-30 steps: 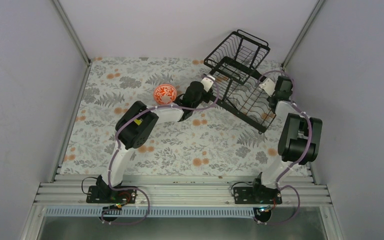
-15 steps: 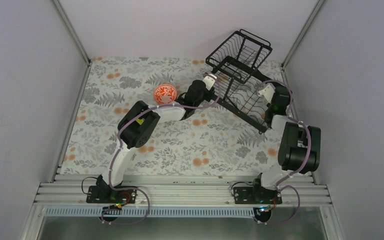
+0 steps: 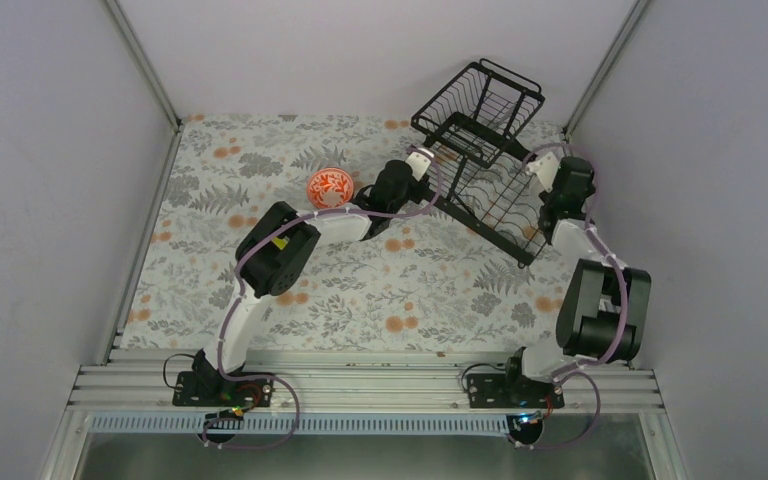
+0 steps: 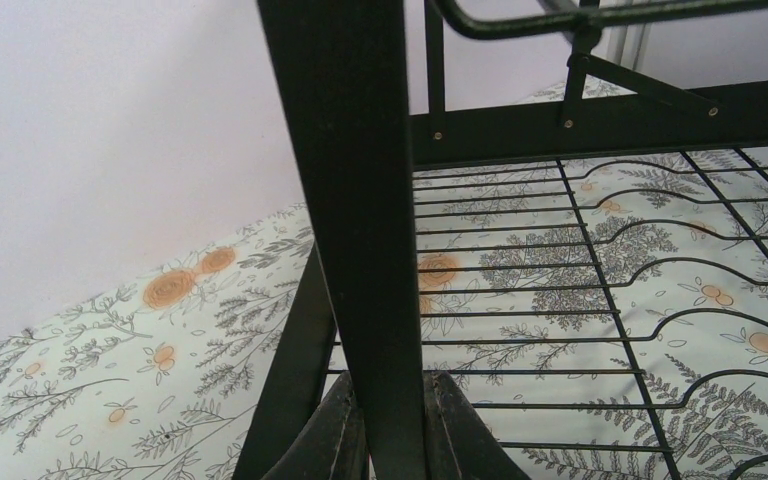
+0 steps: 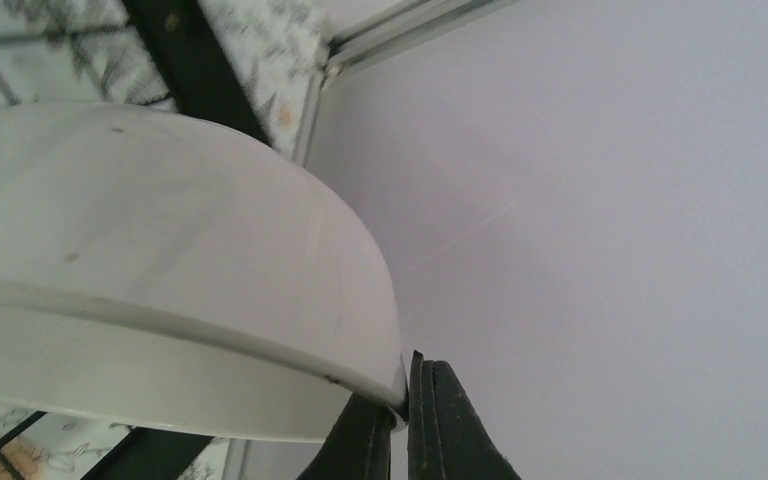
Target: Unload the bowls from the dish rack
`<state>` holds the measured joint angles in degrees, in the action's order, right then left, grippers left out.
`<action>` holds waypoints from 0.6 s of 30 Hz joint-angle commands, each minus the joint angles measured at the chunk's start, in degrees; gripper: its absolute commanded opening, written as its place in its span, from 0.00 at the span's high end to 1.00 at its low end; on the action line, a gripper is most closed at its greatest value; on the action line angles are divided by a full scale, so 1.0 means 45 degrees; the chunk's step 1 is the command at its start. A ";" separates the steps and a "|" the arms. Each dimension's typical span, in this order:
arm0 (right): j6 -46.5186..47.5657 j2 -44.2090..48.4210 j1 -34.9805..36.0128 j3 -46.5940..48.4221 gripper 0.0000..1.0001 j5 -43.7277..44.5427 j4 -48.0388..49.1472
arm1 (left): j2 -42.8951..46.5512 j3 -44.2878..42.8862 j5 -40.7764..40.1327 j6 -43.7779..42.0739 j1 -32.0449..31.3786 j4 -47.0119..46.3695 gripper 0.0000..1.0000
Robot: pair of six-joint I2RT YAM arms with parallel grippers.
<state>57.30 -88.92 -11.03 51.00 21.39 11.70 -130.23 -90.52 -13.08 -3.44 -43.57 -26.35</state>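
Observation:
The black wire dish rack (image 3: 480,150) stands at the far right of the table. My left gripper (image 3: 426,157) is shut on a flat black bar of the rack's frame (image 4: 360,200), with a finger (image 4: 332,440) on each side of it. My right gripper (image 5: 406,392) is shut on the rim of the plain white bowl (image 5: 160,280), held at the rack's right end close to the wall; in the top view it (image 3: 539,166) sits by the rack's right side. The white bowl with the red-orange pattern (image 3: 327,186) sits on the table left of the rack. The other bowls are not visible.
The floral tablecloth (image 3: 360,290) covers the table. Grey walls enclose it on the left, back and right; the right wall (image 3: 700,200) is close to my right arm. A metal corner post (image 3: 600,70) stands behind the rack.
The rack shifted slightly toward the back. My right gripper closed on the rim of the white bowl, and its wrist rose a little. The left gripper kept its hold.

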 commanded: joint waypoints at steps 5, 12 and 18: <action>-0.2224 0.2392 -0.0088 0.2219 0.96 -0.0896 -0.3191 | 0.0112 -0.0956 -0.0294 -0.0825 -0.0100 -0.0689 0.70; -0.3029 0.3848 -0.0072 0.3228 0.96 -0.1665 -0.5573 | 0.0397 -0.0923 -0.0284 -0.1136 -0.0217 -0.0538 0.29; -0.3750 0.5159 -0.0061 0.3601 0.96 -0.3031 -0.7500 | 0.1629 0.0690 -0.0785 -0.1647 -0.0239 -0.1442 0.00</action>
<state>44.71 -69.60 -11.03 64.71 13.15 -14.96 -128.92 -91.70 -14.66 -8.78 -44.49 -28.67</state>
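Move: The right hand already pinches the white bowl by its rim, the bowl's middle about 4 cm left, 1 cm ahead and 5 cm below; the orange bowl's stack lies roughly 50 cm left, level ahead, 14 cm down. The left hand grips the rack post between its fingers; from it the white bowl is some 25 cm right and 2 cm ahead at about its height, the orange bowl about 21 cm left, 2 cm ahead, 11 cm down. Right hand lifts its pinched white bowl some 15 cm, easing back; left opens wide, freeing the rack post. ##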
